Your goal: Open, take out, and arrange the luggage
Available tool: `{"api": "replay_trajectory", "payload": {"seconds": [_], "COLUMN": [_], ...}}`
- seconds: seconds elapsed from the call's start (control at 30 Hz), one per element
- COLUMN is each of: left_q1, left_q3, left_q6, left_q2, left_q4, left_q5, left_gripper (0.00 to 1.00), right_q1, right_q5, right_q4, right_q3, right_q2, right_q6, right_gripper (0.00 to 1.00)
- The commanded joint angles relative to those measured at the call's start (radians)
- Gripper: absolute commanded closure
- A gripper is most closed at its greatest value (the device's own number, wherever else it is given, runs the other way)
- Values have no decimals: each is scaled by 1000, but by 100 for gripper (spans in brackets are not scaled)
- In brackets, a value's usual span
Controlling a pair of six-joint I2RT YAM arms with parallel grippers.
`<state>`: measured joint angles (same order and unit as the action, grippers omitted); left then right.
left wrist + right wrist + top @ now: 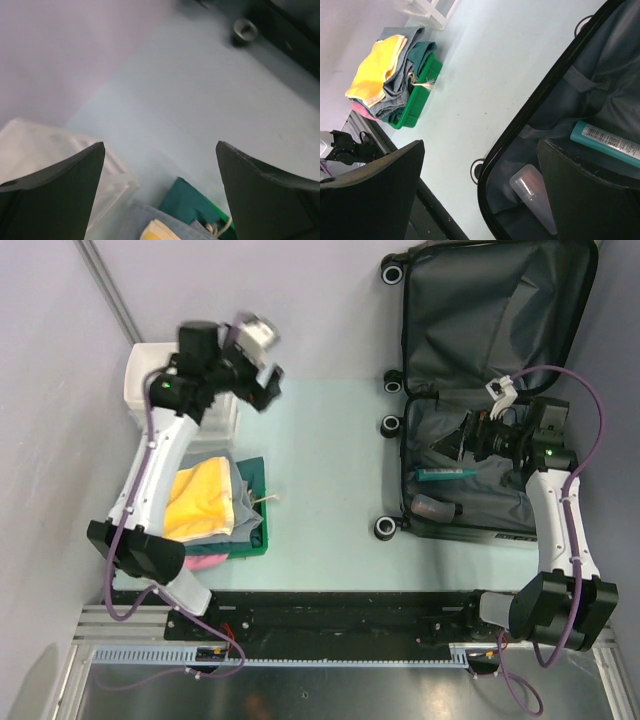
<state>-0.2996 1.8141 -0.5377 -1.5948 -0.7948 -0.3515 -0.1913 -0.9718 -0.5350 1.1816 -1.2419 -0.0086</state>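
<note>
The luggage (490, 330) lies open at the right of the table, its dark grey lining facing up and its black wheels along the left rim. In its near half lie a teal tube (450, 474) and a translucent bottle (432, 506). My right gripper (455, 440) hangs open over that half, holding nothing. The right wrist view shows the luggage rim (535, 100), the tube (605, 140) and the bottle (532, 192) below my right gripper (481, 145). My left gripper (265, 360) is open and empty, raised above the far left. The left gripper (160, 145) looks down on bare table.
A white drawer box (150, 390) stands at the far left. In front of it a green tray (255, 480) holds folded clothes, a yellow one (200, 500) on top. A grey wall runs along the left. One luggage wheel (245, 30) shows in the left wrist view.
</note>
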Motion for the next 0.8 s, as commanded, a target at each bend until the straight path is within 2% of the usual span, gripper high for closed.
{"api": "replay_trajectory", "payload": {"seconds": [0.0, 0.03, 0.13, 0.17, 0.43, 0.77], "left_q1": [131, 152, 213, 233, 398, 490], "left_q3": [207, 229, 310, 341, 445, 373], "left_q6": [379, 398, 450, 468, 424, 383], "left_q2": [-103, -132, -181, -195, -326, -352], "left_q4": [2, 8, 22, 26, 55, 104], "left_q5": [69, 147, 213, 239, 253, 275], "left_gripper": [3, 3, 7, 12, 24, 38], "right_q1": [10, 10, 9, 9, 9, 9], "right_q5": [47, 53, 62, 62, 64, 70], "right_q4": [59, 58, 41, 32, 20, 21], "right_q3": [4, 3, 3, 3, 0, -11], "right_q2": [13, 19, 27, 32, 38, 41], "right_q6": [26, 21, 12, 12, -13, -10], "right_gripper": [0, 0, 0, 0, 0, 0]}}
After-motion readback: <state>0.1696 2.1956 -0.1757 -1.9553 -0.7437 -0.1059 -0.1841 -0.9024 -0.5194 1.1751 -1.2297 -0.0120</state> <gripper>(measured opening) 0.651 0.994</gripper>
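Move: The left hand hangs empty and high; the white drawer box's middle lies about 21 cm ahead of it, 27 cm to its left and 24 cm below. The green tray of folded clothes is roughly 12 cm back, 20 cm left and 28 cm below, with the yellow towel on its pile about 11 cm back, 18 cm left and 24 cm down. From the right hand, the drawer box lies some 75 cm left, 29 cm ahead and 20 cm lower. Leftward and forward, the left hand swings briskly away from the open table to the white drawer box, about 25 cm left and 13 cm out, arching some 7 cm up early on and sinking back to its starting height. The wrist turns about 50 degrees counter-clockwise to point forward, and the empty fingers close from wide open to about two thirds, ending above the box's near side without touching it. ##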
